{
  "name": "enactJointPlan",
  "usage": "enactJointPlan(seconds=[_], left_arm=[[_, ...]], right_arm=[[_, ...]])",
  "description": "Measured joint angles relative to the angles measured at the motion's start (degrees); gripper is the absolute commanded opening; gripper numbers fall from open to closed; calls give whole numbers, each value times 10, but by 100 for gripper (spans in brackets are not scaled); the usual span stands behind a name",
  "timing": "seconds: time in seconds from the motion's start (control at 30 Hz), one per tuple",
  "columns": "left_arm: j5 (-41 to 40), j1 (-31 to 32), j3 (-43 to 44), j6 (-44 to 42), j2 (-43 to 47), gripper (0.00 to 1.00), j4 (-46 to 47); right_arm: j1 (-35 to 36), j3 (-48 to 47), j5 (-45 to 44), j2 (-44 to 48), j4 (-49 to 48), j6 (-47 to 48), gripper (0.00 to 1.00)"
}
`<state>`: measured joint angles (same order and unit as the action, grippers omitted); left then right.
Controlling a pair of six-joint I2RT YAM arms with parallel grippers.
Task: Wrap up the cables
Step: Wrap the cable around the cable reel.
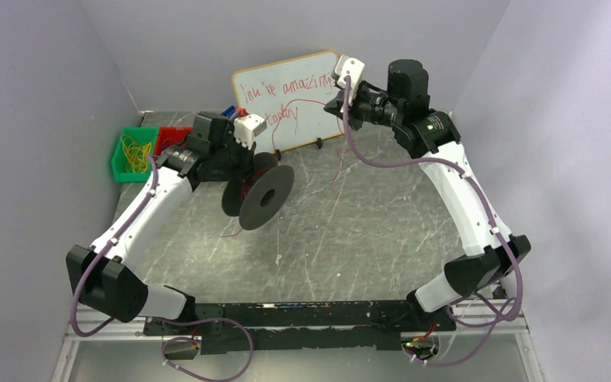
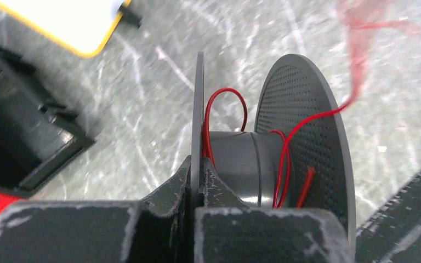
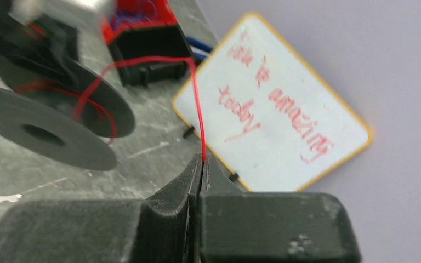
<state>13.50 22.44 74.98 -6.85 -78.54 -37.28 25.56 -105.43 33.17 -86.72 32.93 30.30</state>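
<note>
A black spool [image 1: 264, 195] hangs tilted above the table at centre left. My left gripper [image 1: 239, 171] is shut on the thin edge of one spool flange [image 2: 198, 109], its jaws [image 2: 200, 171] pressed against both sides. A few loose turns of the red cable [image 2: 281, 164] lie round the grey hub [image 2: 241, 164]. From the spool the cable [image 1: 302, 102] rises to my right gripper [image 1: 336, 107], raised in front of the whiteboard. In the right wrist view, that gripper [image 3: 203, 161] is shut on the red cable [image 3: 197, 109], which runs back to the spool [image 3: 49, 131].
A whiteboard [image 1: 290, 99] with red writing leans on the back wall. A green bin [image 1: 134, 153] of yellow wire loops and a red bin [image 1: 171, 139] sit at back left. A loose red strand [image 1: 235, 231] trails on the table below the spool.
</note>
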Motion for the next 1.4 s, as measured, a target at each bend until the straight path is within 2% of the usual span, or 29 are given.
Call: enactJointPlan(seconds=[0.27, 0.4, 0.63, 0.73, 1.03, 1.23, 1.4], left_arm=[[127, -22, 99, 27, 3, 2, -28], [136, -55, 147, 67, 3, 2, -29], [104, -86, 214, 151, 3, 2, -14], [86, -93, 220, 185, 2, 2, -7], [21, -111, 224, 258, -18, 2, -7], [26, -122, 224, 288, -18, 3, -7], [-10, -122, 224, 286, -18, 2, -7]], right_arm=[[-69, 154, -19, 3, -65, 10, 0], [-72, 226, -20, 28, -90, 18, 0], [-59, 275, -8, 43, -97, 19, 0], [-24, 286, -18, 38, -98, 21, 0], [158, 306, -79, 0, -106, 34, 0], [207, 287, -109, -61, -94, 51, 0], [258, 254, -115, -74, -45, 74, 0]])
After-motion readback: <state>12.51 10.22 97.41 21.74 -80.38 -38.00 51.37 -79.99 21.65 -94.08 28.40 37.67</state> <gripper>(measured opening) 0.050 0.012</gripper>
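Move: The left gripper still grips one flange of the cable reel, whose middle lies about 4 cm to its right, 3 cm back and 6 cm lower; the black box is some 10 cm ahead, 8 cm left and 20 cm below. From the right gripper, pinching the red cable, the reel is roughly 14 cm left, 6 cm back and 25 cm lower, and the whiteboard about 16 cm ahead, 5 cm left and 30 cm lower. Carry the pinched red cable down with the right gripper about 24 cm, first edging forward and right, then sweeping left and back to the reel's near side, below it. Meanwhile lift the reel with the left gripper some 16 cm, dipping right before easing forward and left, and swing it counter-clockwise while its left side drops. Keep both grippers shut. ##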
